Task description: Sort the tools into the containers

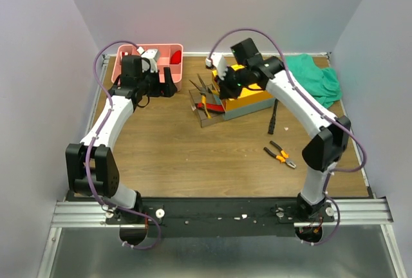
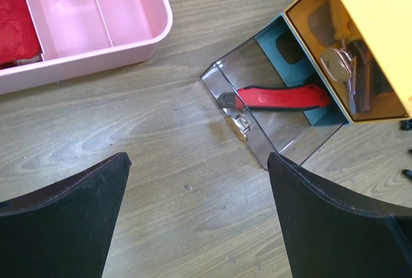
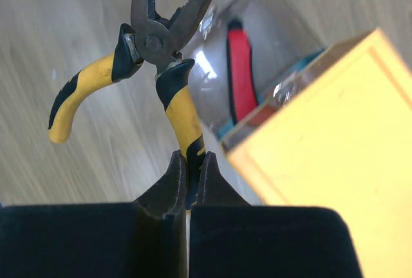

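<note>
My right gripper [image 3: 191, 162] is shut on one handle of a pair of yellow-and-black pliers [image 3: 151, 40], which hang with their grey jaws spread beside the toolbox [image 3: 328, 162]. From above, the pliers [image 1: 203, 90] are at the toolbox's [image 1: 251, 98] left end, above its clear drawer [image 2: 257, 120]. A red-and-black cutter [image 2: 277, 98] lies in that drawer. My left gripper [image 2: 199, 188] is open and empty over bare wood, between the pink tray [image 2: 96, 14] and the toolbox. Orange-and-black pliers [image 1: 280, 154] lie on the table to the right.
A green cloth [image 1: 315, 75] sits at the back right. A black-handled tool [image 1: 273, 116] lies just right of the toolbox. The pink tray [image 1: 148, 59] holds a red item [image 1: 174, 56]. Metal tools [image 2: 341, 65] rest inside the toolbox's yellow compartment.
</note>
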Controlling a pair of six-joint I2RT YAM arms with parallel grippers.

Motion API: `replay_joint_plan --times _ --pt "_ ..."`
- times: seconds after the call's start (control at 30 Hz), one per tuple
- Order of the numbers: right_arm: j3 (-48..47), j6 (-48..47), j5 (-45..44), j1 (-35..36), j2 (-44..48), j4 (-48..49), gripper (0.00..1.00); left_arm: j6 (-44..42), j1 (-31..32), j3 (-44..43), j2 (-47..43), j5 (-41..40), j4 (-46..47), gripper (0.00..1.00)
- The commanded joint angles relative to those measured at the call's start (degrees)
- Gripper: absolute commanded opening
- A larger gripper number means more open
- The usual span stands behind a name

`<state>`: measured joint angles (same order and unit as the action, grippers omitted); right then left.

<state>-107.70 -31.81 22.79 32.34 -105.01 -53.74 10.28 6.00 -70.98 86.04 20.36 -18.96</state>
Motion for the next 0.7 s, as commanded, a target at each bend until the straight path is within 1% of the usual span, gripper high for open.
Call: replay_joint_plan --times 0.0,0.03,0.07,0.13,0.17,0.33,0.37,0.47,0.67 --pt "-9.5 20.6 -17.9 5.6 -4.7 7.1 0.01 -1.2 -0.3 1.1 -2.3 -0.8 0.1 0.99" --pt "-9.7 20.5 -20.4 7.6 -4.9 8.8 0.01 -1.3 -0.3 1.2 -2.5 -0.8 0.2 0.99" --pt "-9.6 20.6 -27.3 8.6 -5.5 9.7 0.01 -1.4 -0.3 1.4 -2.7 -0.9 0.2 0.99" --pt "-10.2 21.4 -33.7 11.1 -7.7 10.4 0.01 -1.6 -0.4 1.6 -3.2 -1.2 0.2 0.99" --pt "-10.1 22.0 -39.9 11.7 -8.4 10.8 0.01 -1.7 -0.5 1.7 -3.3 -1.2 0.2 0.99" --pt "-6.4 23.5 -49.5 14.2 -10.2 14.1 0.01 -1.8 -0.7 2.5 -4.5 -1.6 0.3 0.99" --pt "-5.9 22.9 -53.7 14.7 -10.6 14.9 0.01 -1.8 -0.7 2.9 -4.6 -1.6 0.4 0.99" --pt "-3.3 20.7 -58.8 15.3 -11.9 17.6 0.01 -1.9 -0.6 3.5 -5.1 -1.5 0.4 0.99" --pt "-0.5 14.1 -62.2 15.3 -13.7 21.8 0.01 -1.3 -0.7 5.3 -6.2 -1.3 1.5 0.99"
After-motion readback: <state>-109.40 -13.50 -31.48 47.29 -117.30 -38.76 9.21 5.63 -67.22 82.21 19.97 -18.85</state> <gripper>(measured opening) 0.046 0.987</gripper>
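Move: The right hand holds the pliers by one handle and takes them to the open drawer, whose middle is about 7 cm ahead, 6 cm left and 19 cm below. The red knife lies in it, at nearly the same place. The yellow box stands some 12 cm ahead and 9 cm right, the hammer about 4 cm ahead and 19 cm right. From the left hand the drawer is roughly 2 cm ahead, 14 cm right and 17 cm lower. Keeping its pinch on one yellow-black handle, the right hand brings the pliers in over the open drawer: forward about 6 cm in all, first swinging some 5 cm left, then easing back right and sinking about 5 cm. Meanwhile the wrist turns clockwise, bringing fingers that pointed mostly left round to forward and down. ##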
